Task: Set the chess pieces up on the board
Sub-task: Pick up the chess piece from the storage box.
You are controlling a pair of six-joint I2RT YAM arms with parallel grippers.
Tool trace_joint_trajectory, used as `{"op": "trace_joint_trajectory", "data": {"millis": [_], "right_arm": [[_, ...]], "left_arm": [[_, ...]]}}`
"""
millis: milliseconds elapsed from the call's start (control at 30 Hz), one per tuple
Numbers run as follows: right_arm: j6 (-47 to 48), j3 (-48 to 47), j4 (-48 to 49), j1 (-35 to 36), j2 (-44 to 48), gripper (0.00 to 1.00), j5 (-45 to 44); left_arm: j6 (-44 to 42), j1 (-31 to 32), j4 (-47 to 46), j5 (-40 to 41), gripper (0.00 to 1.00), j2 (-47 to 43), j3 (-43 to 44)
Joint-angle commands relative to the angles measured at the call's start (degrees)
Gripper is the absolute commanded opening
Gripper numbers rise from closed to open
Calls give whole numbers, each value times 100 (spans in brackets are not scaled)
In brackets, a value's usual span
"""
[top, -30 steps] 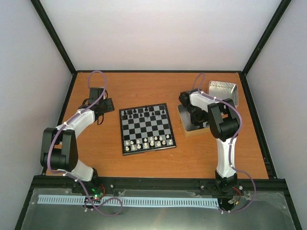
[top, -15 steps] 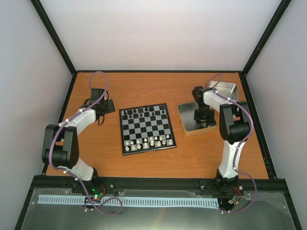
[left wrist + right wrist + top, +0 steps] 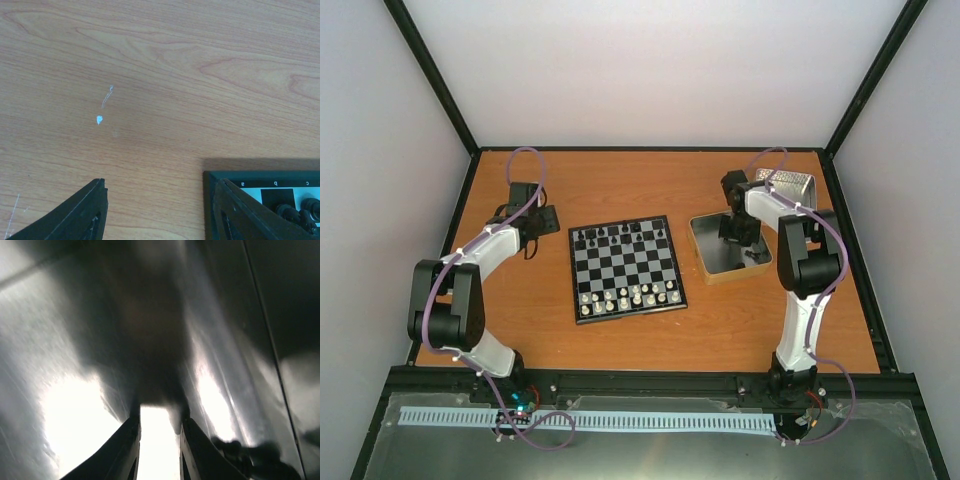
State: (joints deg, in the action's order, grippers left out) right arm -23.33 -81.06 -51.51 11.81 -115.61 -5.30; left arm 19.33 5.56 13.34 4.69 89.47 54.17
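Observation:
The board (image 3: 626, 268) lies mid-table. Black chess pieces (image 3: 620, 236) stand along its far rows and white ones (image 3: 628, 296) along its near row. My left gripper (image 3: 544, 220) is open and empty, low over bare wood just left of the board's far left corner (image 3: 260, 181). A few black pieces (image 3: 302, 212) show there behind its right finger. My right gripper (image 3: 744, 240) points down into the square tin tray (image 3: 708, 250). Its fingers (image 3: 125, 445) stand a little apart with only the bright tray floor between them. Some dark pieces (image 3: 245, 454) lie blurred to the right of the fingers.
A second tin tray (image 3: 786, 186) sits at the far right, behind the right arm. The table has a raised black frame (image 3: 650, 149), with walls close beyond it. A small white scratch mark (image 3: 100, 119) is on the wood ahead of the left gripper.
My right arm swung right across the tin tray, uncovering the tray's left part, and now sits over its right side. The left arm shifted only slightly.

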Motion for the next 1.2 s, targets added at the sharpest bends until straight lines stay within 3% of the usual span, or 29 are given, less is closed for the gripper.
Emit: {"op": "trace_joint_trajectory", "data": {"millis": [0, 133, 200, 333, 733, 967, 1167], "right_arm": [[97, -39, 367, 4, -311, 27, -283], [232, 210, 269, -31, 157, 45, -773], [278, 432, 281, -68, 369, 48, -843], [457, 833, 357, -139, 536, 49, -740], [826, 816, 177, -223, 560, 50, -880], [1141, 612, 20, -223, 681, 60, 229], [1260, 737, -416, -223, 572, 58, 161]], "left_arm": [[-122, -20, -42, -21, 59, -14, 260], [-124, -18, -57, -56, 59, 2, 277], [-108, -20, -76, -116, 60, 19, 285], [-74, -20, -122, -202, 59, 44, 279], [-48, -17, -122, -280, 59, 24, 252], [-35, -20, -121, -336, 59, 73, 274], [-34, -17, -122, -333, 59, 72, 252]]}}
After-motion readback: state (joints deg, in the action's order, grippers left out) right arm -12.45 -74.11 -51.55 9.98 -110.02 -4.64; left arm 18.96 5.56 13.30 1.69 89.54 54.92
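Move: The black chess piece in the tan storage box lies about 4 cm back and 3 cm to the right of the right hand, roughly 1 cm below its finger pads. The box's right wall runs some 6 cm to this hand's right, level with it. The board's middle is about 28 cm left of this hand and 8 cm back. From the left hand, the piece is around 50 cm right, 8 cm back and 9 cm below. The right hand heads for the black piece low over the box floor. It overshoots about 1.5 cm forward, swings back and to the right past its start, then draws farther back while easing left, ending roughly 3 cm back. The fingers spread wide from a narrow gap, and the wrist turns nearly 10 degrees counter-clockwise, bringing the open fingertips astride the piece. No grip is made. ##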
